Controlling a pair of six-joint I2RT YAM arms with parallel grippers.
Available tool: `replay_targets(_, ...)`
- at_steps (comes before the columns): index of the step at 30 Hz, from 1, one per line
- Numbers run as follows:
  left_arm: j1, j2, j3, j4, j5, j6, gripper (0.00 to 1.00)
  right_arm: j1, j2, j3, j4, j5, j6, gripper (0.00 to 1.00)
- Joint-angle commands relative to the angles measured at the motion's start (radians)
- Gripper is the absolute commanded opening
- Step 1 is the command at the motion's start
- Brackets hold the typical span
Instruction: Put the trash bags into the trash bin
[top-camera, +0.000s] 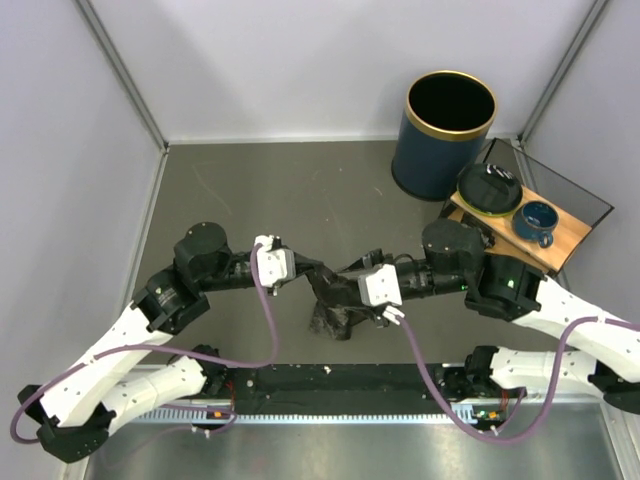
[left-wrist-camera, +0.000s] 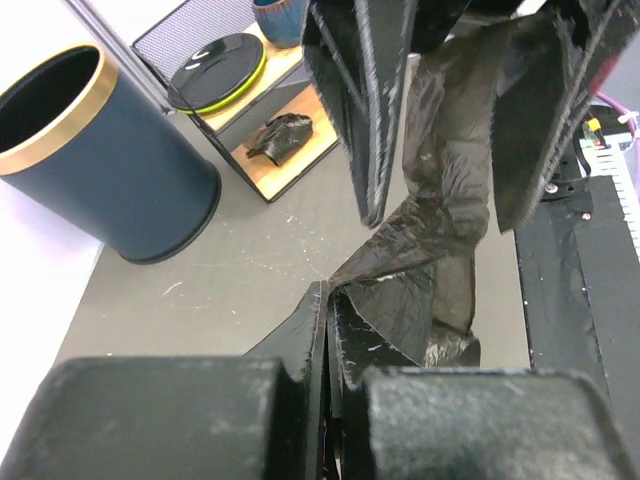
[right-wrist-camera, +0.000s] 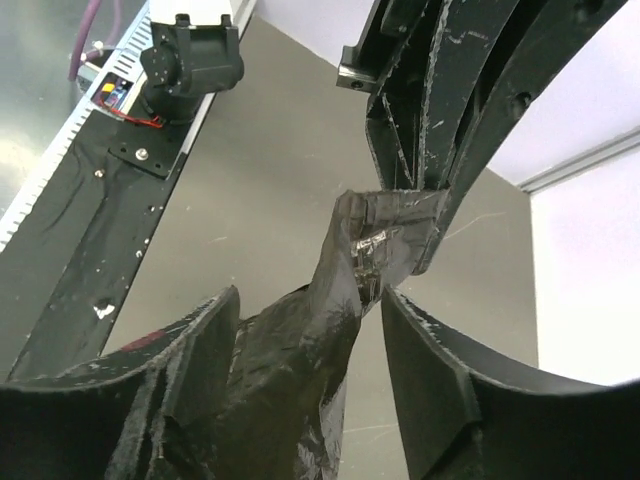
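The trash bag (top-camera: 335, 315) is a crumpled glossy black film hanging between my two grippers over the middle of the table. My left gripper (top-camera: 308, 268) is shut on one twisted corner of it (left-wrist-camera: 335, 295). My right gripper (top-camera: 336, 284) stands open, and the bag (right-wrist-camera: 290, 380) runs up between its spread fingers, resting against the left one and clear of the right one. The rest of the bag (left-wrist-camera: 440, 210) hangs above the table. The trash bin (top-camera: 445, 135), navy with a gold rim, stands upright at the back right, apart from both grippers.
A wooden stand (top-camera: 565, 235) to the right of the bin carries a black round roll (top-camera: 490, 188) and a small blue cup (top-camera: 538, 222). A crumpled black piece (left-wrist-camera: 280, 135) lies on its lower shelf. Walls close in the table. A black rail (top-camera: 340, 380) runs along the near edge.
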Motion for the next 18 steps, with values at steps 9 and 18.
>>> replay_targets(9,-0.003,-0.045,-0.018,0.083,-0.027,-0.049,0.0,-0.001,0.075,0.064,0.184,0.326,0.17,0.0)
replay_targets(18,-0.004,-0.077,-0.019,-0.05,0.194,0.031,0.43,-0.001,-0.007,-0.045,0.3,0.275,0.053,0.0)
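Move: The left fingers still hold the trash bag's gathered edge, its hanging middle about 10 cm below them, 2 cm back and 3 cm right. The open right fingers straddle the bag near that edge; its middle lies roughly 2 cm ahead of the right hand, 4 cm left and 10 cm down. From the right hand the left fingertips are some 4 cm ahead and 6 cm left, level in height, and the trash bin about 45 cm ahead, 28 cm right, its middle 20 cm lower. The right hand eases about 1.5 cm left, further onto the bag beside the left fingertips, pinches its fingers shut on the plastic, then draws it some 5 cm forward and a little up past the left fingertips, turning about 20 degrees clockwise. The left hand keeps its grip almost in place, rising about 1 cm, until the right has hold, then opens its fingers partway, lets go of the edge and backs off about 2 cm towards its base. ##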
